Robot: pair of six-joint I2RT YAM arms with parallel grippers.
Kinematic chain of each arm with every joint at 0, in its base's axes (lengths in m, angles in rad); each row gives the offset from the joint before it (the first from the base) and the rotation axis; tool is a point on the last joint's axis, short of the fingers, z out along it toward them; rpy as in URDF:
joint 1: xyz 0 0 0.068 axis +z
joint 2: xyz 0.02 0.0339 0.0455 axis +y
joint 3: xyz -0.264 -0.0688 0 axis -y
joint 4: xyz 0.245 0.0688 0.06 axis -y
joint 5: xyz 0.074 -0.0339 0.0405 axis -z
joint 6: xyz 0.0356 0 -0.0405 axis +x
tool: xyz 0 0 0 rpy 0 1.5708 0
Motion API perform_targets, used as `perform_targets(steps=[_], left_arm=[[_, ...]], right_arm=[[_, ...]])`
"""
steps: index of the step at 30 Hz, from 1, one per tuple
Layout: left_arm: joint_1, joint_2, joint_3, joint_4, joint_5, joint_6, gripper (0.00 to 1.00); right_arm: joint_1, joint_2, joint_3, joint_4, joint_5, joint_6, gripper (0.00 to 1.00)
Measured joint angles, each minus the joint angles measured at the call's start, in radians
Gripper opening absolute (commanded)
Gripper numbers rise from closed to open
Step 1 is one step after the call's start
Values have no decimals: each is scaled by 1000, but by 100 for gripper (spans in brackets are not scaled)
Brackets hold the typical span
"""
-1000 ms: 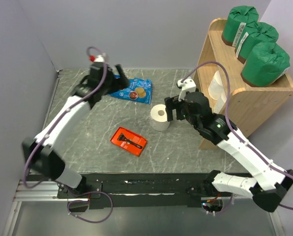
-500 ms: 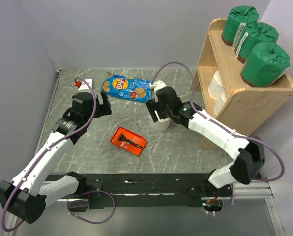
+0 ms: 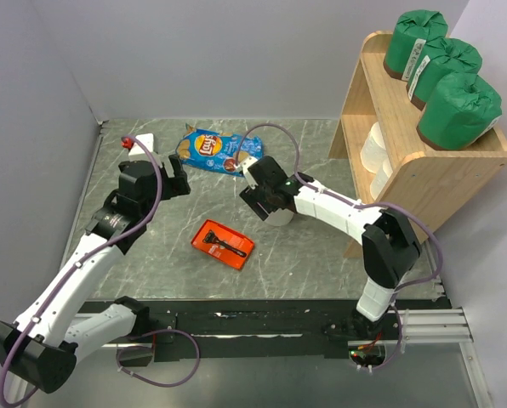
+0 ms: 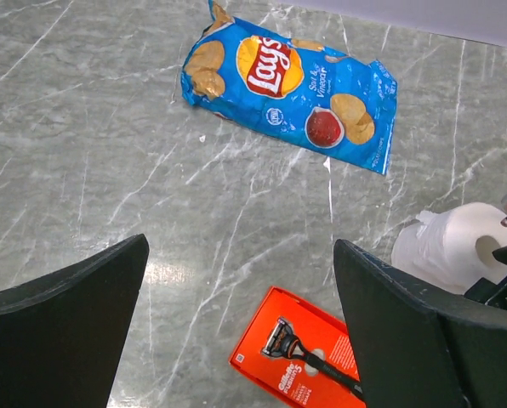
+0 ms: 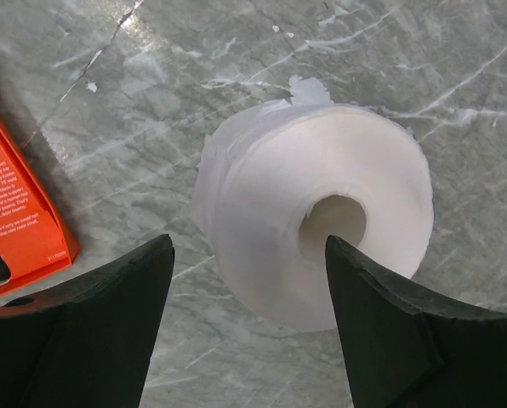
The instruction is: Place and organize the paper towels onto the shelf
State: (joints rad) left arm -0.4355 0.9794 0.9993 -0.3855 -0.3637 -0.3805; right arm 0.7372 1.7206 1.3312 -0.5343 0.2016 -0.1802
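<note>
One bare white paper towel roll (image 5: 321, 238) stands upright on the table, hollow core up. My right gripper (image 5: 247, 246) is open just above it, with one finger over its core and the other past its left side; in the top view this gripper (image 3: 266, 202) covers most of the roll (image 3: 281, 215). Three green wrapped rolls (image 3: 445, 68) sit on the top level of the wooden shelf (image 3: 445, 183). Two white rolls (image 3: 373, 146) stand on its lower level. My left gripper (image 3: 179, 177) is open and empty above the table left of centre.
A blue chip bag (image 3: 211, 151) lies flat at the back, also in the left wrist view (image 4: 287, 85). A flat red razor tray (image 3: 224, 242) lies in front of the roll, to the right of my left gripper (image 4: 300, 357). Grey walls stand left and behind.
My right gripper has swung left and down from beside the shelf to over the white roll. My left arm has drawn back from the chip bag toward the near left.
</note>
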Motion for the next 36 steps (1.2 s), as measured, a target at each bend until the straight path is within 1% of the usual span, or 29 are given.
perform_targets(steps=[4,11,14,21,24,28,31,36], left_arm=[[0,2,0,1,-2,1,96],[0,4,0,2,-6,1,96],[0,7,0,1,-10,1,96],[0,7,0,1,-21,0,96],[0,7,0,1,-37,-1,96],[0,7,0,1,-48,-2,96],[0,7,0,1,-56,-6,96],[0,7,0,1,-72,-10,96]], right_arm=[[-3,24,22,3,5,0,75],[-6,69,38,7,24,5,73],[-9,89,58,7,35,9,69],[-16,104,65,6,48,22,64],[-16,108,71,1,49,28,58],[-18,111,76,-3,52,31,46],[-20,111,80,-10,48,30,39],[-21,112,127,-63,50,19,37]])
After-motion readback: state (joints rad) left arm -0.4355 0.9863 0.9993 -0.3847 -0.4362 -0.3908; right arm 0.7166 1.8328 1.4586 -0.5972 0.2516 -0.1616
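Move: The white paper roll stands close under my right hand: its middle is about 4 cm ahead, 4 cm to the right and 5 cm below, with the core opening facing up. The red razor box lies around 16 cm left of the roll and 10 cm nearer me; the blue chip bag lies some 18 cm left of the roll and 22 cm farther out. From my left hand, the roll is about 28 cm right, 6 cm ahead and 21 cm below. I ease my right hand about 2 cm forward and nearly as much down onto the white roll, one finger outside its left side and the other going into the core. There I close from wide to about half open, pinching the roll's wall firmly between them, and then start straight up by about 1 cm. ##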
